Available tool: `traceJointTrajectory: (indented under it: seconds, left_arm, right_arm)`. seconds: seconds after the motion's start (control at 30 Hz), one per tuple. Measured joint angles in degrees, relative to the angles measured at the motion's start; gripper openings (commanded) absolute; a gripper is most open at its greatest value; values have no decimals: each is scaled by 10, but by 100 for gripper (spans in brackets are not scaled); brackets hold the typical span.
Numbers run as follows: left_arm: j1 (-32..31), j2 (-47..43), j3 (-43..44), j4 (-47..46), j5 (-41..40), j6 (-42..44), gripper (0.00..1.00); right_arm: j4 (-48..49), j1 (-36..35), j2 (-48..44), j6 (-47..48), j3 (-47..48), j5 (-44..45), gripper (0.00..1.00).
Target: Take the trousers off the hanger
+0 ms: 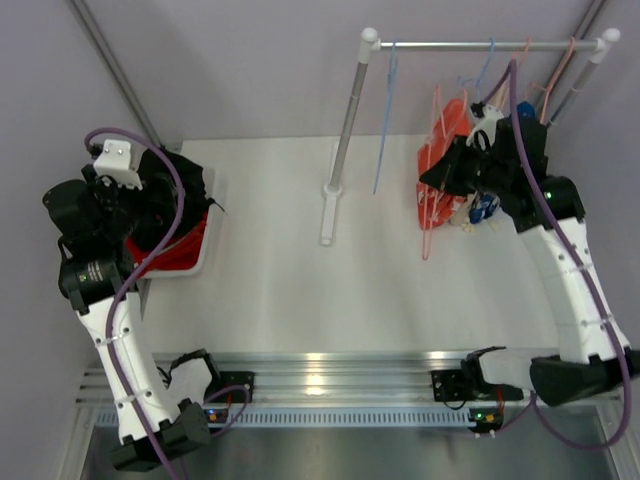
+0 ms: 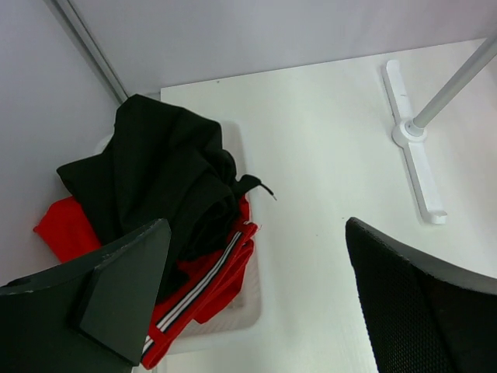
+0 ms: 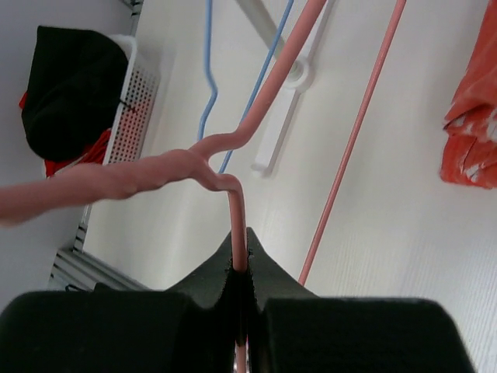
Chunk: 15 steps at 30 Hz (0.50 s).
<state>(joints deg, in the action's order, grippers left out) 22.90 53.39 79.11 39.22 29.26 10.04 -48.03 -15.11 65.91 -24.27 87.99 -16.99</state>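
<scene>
Black trousers (image 2: 167, 183) lie heaped on red trousers (image 2: 213, 284) in a white basket (image 2: 250, 305) at the table's left. My left gripper (image 2: 260, 311) hovers over the basket, open, with nothing between its fingers (image 2: 116, 295). From above, the red trousers (image 1: 183, 250) show under that gripper (image 1: 165, 195). At the rack on the right, my right gripper (image 3: 239, 260) is shut on the wire of a pink hanger (image 3: 264, 93). In the top view this gripper (image 1: 445, 172) sits among the pink hangers (image 1: 430, 215).
A rail (image 1: 480, 44) on a grey post (image 1: 347, 120) carries blue and pink hangers (image 1: 385, 120); an orange-and-white garment (image 1: 452, 125) and a blue-and-white garment (image 1: 485, 207) lie below my right wrist. The rack's foot (image 2: 415, 148) rests mid-table. Grey walls close the left and back.
</scene>
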Motion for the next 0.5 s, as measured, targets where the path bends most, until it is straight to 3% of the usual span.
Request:
traceJointTrajectory:
  seconds: [0.23,0.5]
  left_arm:
    - [0,-14,0,0,15,-23,99]
    - [0,-48,-11,0,23,-34,99]
  right_arm:
    - [-15,65,215,27,195,-45,0]
    - [-12,74,339,52,360,-70,0]
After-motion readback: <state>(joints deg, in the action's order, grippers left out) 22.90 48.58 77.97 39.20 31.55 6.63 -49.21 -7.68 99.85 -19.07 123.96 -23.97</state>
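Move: My right hand holds the empty pink hanger by its neck. The free stretch of rail it is going to lies about 22 cm ahead, 2 cm to the right and 10 cm higher. The empty blue hanger hangs roughly 20 cm ahead and 11 cm left, about level in height; the orange trousers hang some 18 cm ahead, 9 cm right and 12 cm lower. From my left hand that rail spot is about 70 cm right, 22 cm ahead, 9 cm higher. I swing the pink hanger quickly forward, about 15 cm towards the rail, into the gap between the blue hanger and the orange trousers; I run level at first, then lift about 3 cm as I slow. My right fingers stay shut on its neck and the wrist hardly turns. My left hand, open and empty, eases some 3 cm back, right and slightly up above the basket. ##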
